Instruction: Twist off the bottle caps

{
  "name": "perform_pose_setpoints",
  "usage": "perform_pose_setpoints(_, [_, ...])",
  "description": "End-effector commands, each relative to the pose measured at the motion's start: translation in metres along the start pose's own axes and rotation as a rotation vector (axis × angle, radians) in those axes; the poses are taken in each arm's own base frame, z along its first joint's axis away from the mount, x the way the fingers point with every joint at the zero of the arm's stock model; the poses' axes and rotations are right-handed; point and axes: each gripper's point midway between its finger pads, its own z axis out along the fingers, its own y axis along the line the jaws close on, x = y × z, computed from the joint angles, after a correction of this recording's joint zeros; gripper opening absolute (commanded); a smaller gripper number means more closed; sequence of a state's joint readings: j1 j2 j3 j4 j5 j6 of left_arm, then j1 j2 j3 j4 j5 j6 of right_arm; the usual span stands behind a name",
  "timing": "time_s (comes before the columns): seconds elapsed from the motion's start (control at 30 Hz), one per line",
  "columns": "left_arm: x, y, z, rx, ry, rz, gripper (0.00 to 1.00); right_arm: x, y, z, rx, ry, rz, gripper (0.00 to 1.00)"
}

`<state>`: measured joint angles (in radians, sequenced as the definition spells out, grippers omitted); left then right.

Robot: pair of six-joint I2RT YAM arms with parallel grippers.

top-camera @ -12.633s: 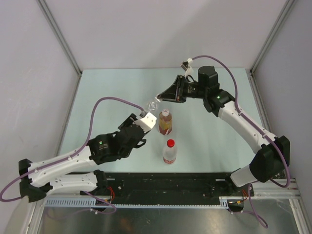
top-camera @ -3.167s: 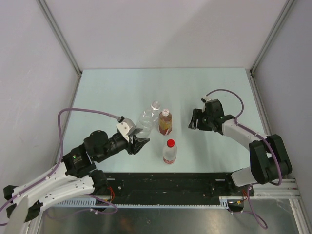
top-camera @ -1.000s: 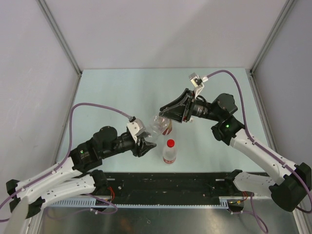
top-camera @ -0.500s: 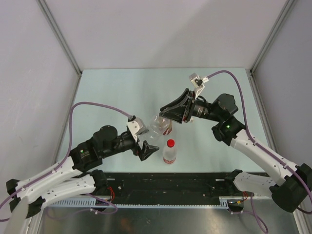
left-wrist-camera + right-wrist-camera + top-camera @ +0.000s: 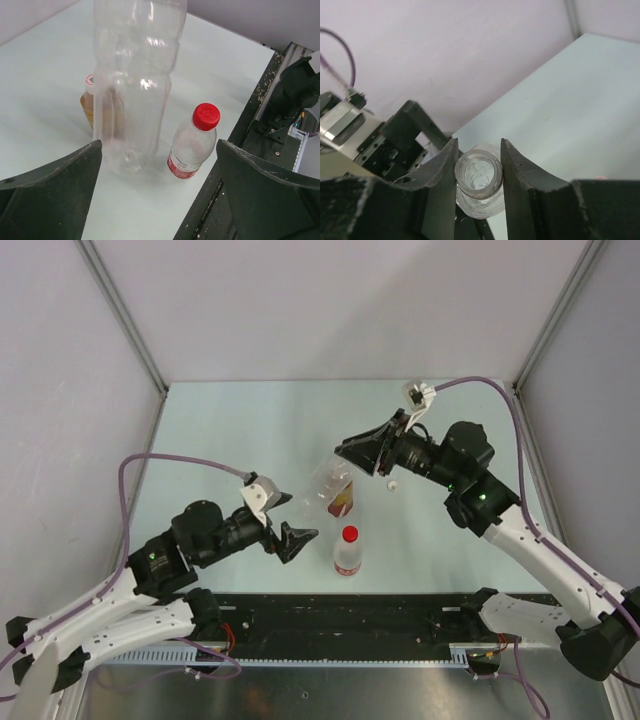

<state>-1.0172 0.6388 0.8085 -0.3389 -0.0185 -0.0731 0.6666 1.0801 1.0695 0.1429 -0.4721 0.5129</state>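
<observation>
My right gripper [image 5: 352, 454] is shut on the open, capless neck of the clear plain bottle [image 5: 328, 481], which hangs tilted above the table; in the right wrist view the two fingers [image 5: 516, 165] press the neck's rim [image 5: 479, 174] from both sides. A small white cap [image 5: 393, 485] lies loose on the table. Partly behind the clear bottle [image 5: 135, 85] stands the amber bottle [image 5: 341, 504], its pale cap [image 5: 90, 80] on. The labelled bottle [image 5: 347, 555] stands upright with its red cap [image 5: 349, 533] on. My left gripper [image 5: 297, 537] is open, apart from the clear bottle's base.
A black rail [image 5: 350, 615] runs along the table's near edge, close to the red-capped bottle [image 5: 192, 145]. Grey walls enclose the table on three sides. The left arm's purple cable [image 5: 180, 462] arcs over the left half.
My left gripper has opened, let go of the clear bottle's base and drawn back to the left. The right gripper has set the white cap down on the table and taken hold of the bottle's neck.
</observation>
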Motion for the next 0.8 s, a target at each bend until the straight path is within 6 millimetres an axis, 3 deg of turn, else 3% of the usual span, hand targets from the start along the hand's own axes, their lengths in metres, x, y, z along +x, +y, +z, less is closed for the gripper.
perform_pose_setpoints(0.0, [-0.018, 0.008, -0.006, -0.049, -0.071, -0.017, 0.99, -0.056, -0.002, -0.016, 0.149, -0.152, -0.110, 0.00])
perform_pose_setpoints(0.23, [-0.008, 0.008, -0.001, -0.049, -0.042, -0.021, 1.00, -0.083, -0.028, -0.048, 0.383, -0.231, -0.202, 0.00])
perform_pose_setpoints(0.4, [-0.002, 0.008, 0.005, -0.049, -0.014, -0.016, 0.99, -0.093, -0.063, -0.081, 0.589, -0.256, -0.223, 0.00])
perform_pose_setpoints(0.57, [0.001, 0.010, 0.007, -0.060, -0.002, -0.013, 1.00, -0.090, -0.102, -0.113, 0.764, -0.235, -0.195, 0.00])
perform_pose_setpoints(0.77, [0.003, 0.011, 0.009, -0.063, 0.006, -0.005, 0.99, -0.070, -0.155, -0.143, 0.958, -0.164, -0.134, 0.00])
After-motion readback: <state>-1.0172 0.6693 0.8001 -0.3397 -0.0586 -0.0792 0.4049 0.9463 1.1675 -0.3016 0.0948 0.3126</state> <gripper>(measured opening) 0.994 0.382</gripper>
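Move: The right hand already holds the uncapped clear bottle by its neck; the open table it is carried towards lies about 20 cm to its right, 12 cm ahead and 38 cm below. The loose white cap lies there, some 15 cm right and 14 cm ahead; the amber bottle stands straight ahead about 8 cm, the red-capped bottle 8 cm back and 2 cm right. From the left hand that open table is roughly 28 cm right and 20 cm ahead. Keeping its pinch on the neck of the clear bottle, the right hand carries it away from the wide-open left gripper, about 17 cm to the right and half as far forward, towards the open table by the loose cap. It lifts some 3 cm at first and then sinks about 5, speeding up sideways, while the wrist swings clockwise by nearly 50 degrees so that the fingers end up pointing mostly forward. ##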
